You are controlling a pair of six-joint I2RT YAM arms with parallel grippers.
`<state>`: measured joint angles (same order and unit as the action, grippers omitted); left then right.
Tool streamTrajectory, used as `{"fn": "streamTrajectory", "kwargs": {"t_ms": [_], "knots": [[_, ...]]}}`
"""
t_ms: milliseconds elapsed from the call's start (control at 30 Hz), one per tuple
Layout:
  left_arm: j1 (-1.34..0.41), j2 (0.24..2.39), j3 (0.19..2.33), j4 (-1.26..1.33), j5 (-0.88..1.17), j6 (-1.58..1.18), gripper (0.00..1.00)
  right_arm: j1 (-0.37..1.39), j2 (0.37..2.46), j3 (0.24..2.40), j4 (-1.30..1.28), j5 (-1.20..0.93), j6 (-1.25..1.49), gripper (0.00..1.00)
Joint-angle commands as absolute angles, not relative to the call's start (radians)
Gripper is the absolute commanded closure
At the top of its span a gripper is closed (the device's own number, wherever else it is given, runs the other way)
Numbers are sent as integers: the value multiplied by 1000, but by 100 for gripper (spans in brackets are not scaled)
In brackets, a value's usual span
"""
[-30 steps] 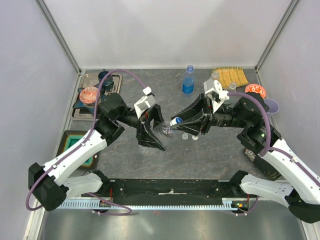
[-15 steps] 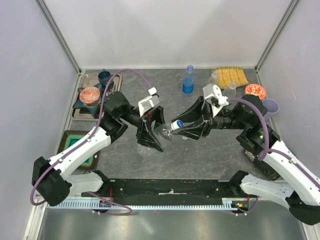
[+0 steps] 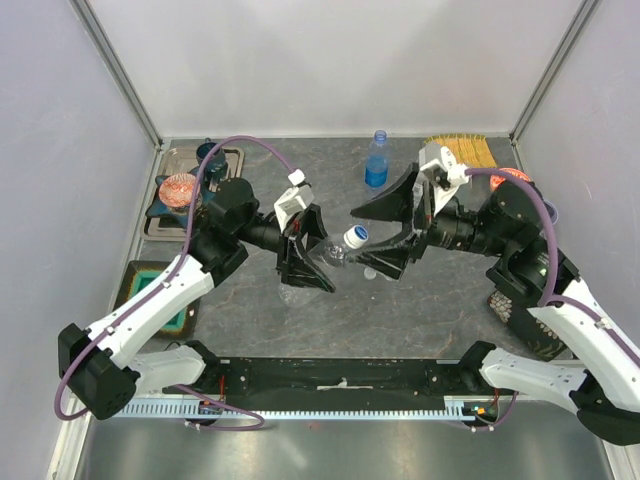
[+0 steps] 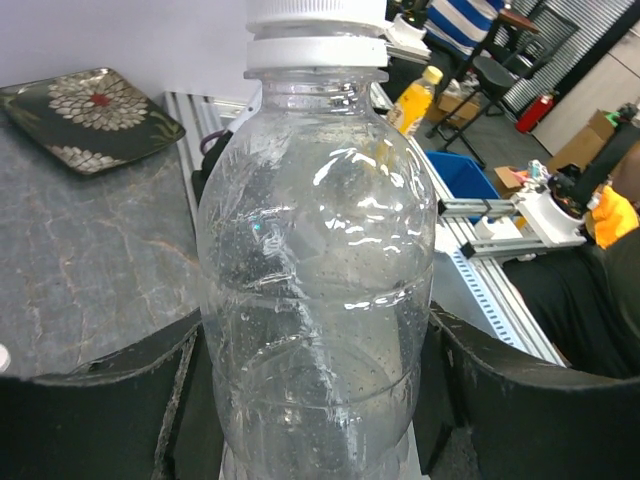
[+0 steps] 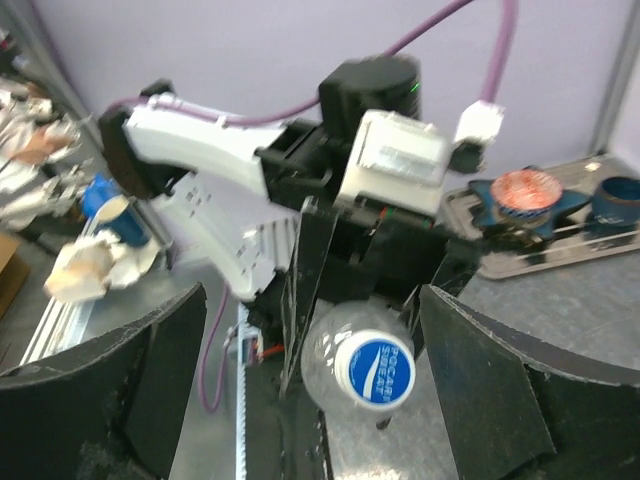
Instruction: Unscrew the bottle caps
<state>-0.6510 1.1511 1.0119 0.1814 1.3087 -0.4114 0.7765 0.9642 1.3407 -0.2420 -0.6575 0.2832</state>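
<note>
A plain clear bottle (image 3: 322,254) hangs tilted above the middle of the table, and my left gripper (image 3: 308,262) is shut on its body. In the left wrist view the bottle (image 4: 315,270) fills the gap between both black fingers (image 4: 90,400), with its white cap (image 4: 315,25) on top. The blue-and-white cap (image 3: 355,237) points at my right gripper (image 3: 374,233), which is open, its fingers spread on either side of the cap without touching it. The right wrist view shows the cap (image 5: 373,372) end-on between the wide fingers (image 5: 500,400). A blue-labelled bottle (image 3: 377,160) stands at the back.
A lilac cup (image 3: 543,212) sits at the right edge beside a red-topped item (image 3: 512,181), with a yellow mat (image 3: 460,152) behind. A tray with a dark cup (image 3: 210,150) and an orange-red item (image 3: 180,188) is at the left, and a teal tray (image 3: 160,285) lies nearer.
My right gripper has opened off the cap and now stands wide around it. The left gripper still holds the bottle, which has shifted slightly up and right.
</note>
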Motion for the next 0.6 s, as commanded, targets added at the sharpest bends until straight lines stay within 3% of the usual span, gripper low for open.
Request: {"fn": "streamTrajectory", "kwargs": {"t_ms": [0, 133, 367, 567], "knots": [[-649, 1127, 1061, 74, 1206, -285, 61, 779, 994, 1448, -262, -393, 342, 6], [-679, 1106, 1069, -21, 1048, -190, 61, 779, 1058, 1526, -337, -223, 400, 5], [-865, 1023, 1019, -51, 285, 67, 60, 779, 1118, 1531, -422, 41, 583, 7], [-954, 1009, 977, -3, -86, 117, 59, 781, 1131, 1514, -428, 80, 632, 10]]}}
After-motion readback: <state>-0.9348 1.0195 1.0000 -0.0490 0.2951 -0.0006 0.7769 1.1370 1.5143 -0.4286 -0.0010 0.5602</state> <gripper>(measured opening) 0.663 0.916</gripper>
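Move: The held bottle's blue-and-white cap is just off my open right fingers: about 4 cm to the left, 2 cm ahead and 1 cm below. From my left hand, gripping the bottle body, that cap is some 5 cm ahead, 6 cm to the right and 10 cm up. The clear loose cap lies roughly 12 cm ahead of my right hand, level sideways, 45 cm below; the blue bottle stands some 35 cm ahead, 2 cm right, 36 cm below. I carry my open right hand forward about 12 cm, rising some 3 cm on the way and then sinking slightly below its starting height, while it swings clockwise and rolls so its fingers come back around the cap. My left hand keeps its grip and takes the bottle about 7 cm forward and a little right, turning counter-clockwise some 40 degrees and tipping the bottle more upright. ##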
